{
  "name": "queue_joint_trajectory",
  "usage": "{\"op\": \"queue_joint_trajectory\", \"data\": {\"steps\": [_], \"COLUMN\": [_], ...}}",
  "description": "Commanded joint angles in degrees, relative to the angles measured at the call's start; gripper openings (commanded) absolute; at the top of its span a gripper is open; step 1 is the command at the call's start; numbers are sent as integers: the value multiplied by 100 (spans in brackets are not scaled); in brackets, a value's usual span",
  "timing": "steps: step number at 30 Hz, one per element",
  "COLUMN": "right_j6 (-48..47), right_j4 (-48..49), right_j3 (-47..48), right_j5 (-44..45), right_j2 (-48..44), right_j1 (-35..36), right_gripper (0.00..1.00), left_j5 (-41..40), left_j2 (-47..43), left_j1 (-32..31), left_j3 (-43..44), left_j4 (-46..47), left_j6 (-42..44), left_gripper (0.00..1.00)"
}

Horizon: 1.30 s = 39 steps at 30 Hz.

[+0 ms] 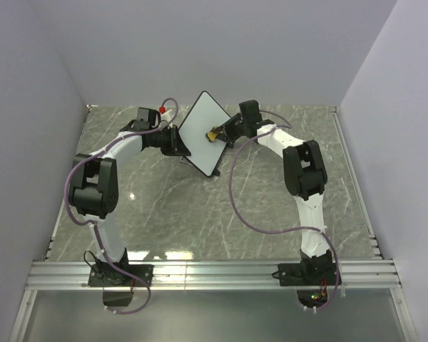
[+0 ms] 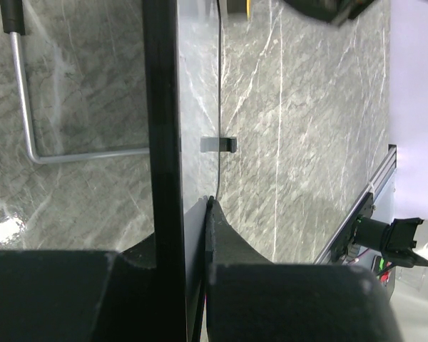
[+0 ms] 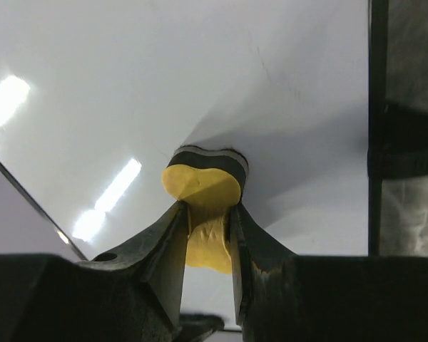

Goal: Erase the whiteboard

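Observation:
The whiteboard (image 1: pixel 202 128) stands on the table, tilted, one corner pointing up. My left gripper (image 1: pixel 178 144) is shut on its lower left edge. The left wrist view shows the board edge-on, with its black rim (image 2: pixel 160 128) clamped between the fingers (image 2: pixel 232 242) of that gripper (image 2: pixel 187 214). My right gripper (image 1: pixel 220 133) is shut on a yellow eraser (image 1: pixel 212 133), and the eraser's dark felt end presses on the white face. In the right wrist view the eraser (image 3: pixel 203 187) sits between the jaws of that gripper (image 3: pixel 205 211), against the board (image 3: pixel 200 71). That face looks clean apart from faint traces.
A grey marble table (image 1: pixel 200 214) lies below, with white walls on three sides. An aluminium rail (image 1: pixel 214 274) runs along the near edge. A red-tipped object (image 1: pixel 162 110) lies at the back left. The board's wire stand (image 2: pixel 28 107) sticks out behind it.

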Motion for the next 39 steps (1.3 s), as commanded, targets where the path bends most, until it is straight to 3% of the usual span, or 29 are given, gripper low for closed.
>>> {"op": "queue_joint_trajectory", "data": {"steps": [1, 7, 16, 24, 32, 33, 37, 39], "right_j6": [363, 311, 733, -277, -1200, -1262, -1692, -1965], "right_j4": [-101, -284, 577, 814, 252, 174, -222, -493], "right_j3": [-677, -1047, -2488, -2138, -1944, -2005, -2251, -2295], "right_j5": [-1146, -998, -664, -427, -180, -136, 328, 522], "right_j2": [-78, -412, -1255, -2002, -2355, -2469, -2794, -2978], "right_j1": [652, 450, -287, -675, -816, -842, -921, -965], "right_gripper": [0, 0, 0, 0, 0, 0, 0, 0], "left_j5": [-465, -473, -473, -596, -772, -798, -825, -842], "left_j2": [441, 450, 406, 371, 406, 397, 318, 248], "left_j1": [-409, -409, -409, -409, -400, -400, -400, -400], "left_j3": [-236, -219, -236, -183, -43, -34, -69, -87], "left_j4": [-1045, -1054, -1045, -1063, -1203, -1212, -1186, -1159], "left_j6": [905, 905, 888, 896, 870, 870, 879, 879], "left_gripper": [0, 0, 0, 0, 0, 2, 32, 38]}}
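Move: My right hand holds the eraser near the middle of the whiteboard. The board's near corner, where the stroke heads, lies about 14 cm back, level sideways, some 8 cm below; the upper foot is 3 cm back, 6 cm right and also 8 below, the board's right corner about 2 cm ahead, 8 right and 6 below. From my left hand, which grips the left corner, the near corner is roughly 8 cm back, 10 right and 9 below. With the eraser still pinched and on the board, I sweep my right hand back about 8 cm towards the near corner, sinking 4, then swing it right and up away from the face, part of the way forward again, tipping the fingers down and then some 25 degrees back up. As that ends, my left fingers begin to open at the left corner and the hand dips a centimetre. ##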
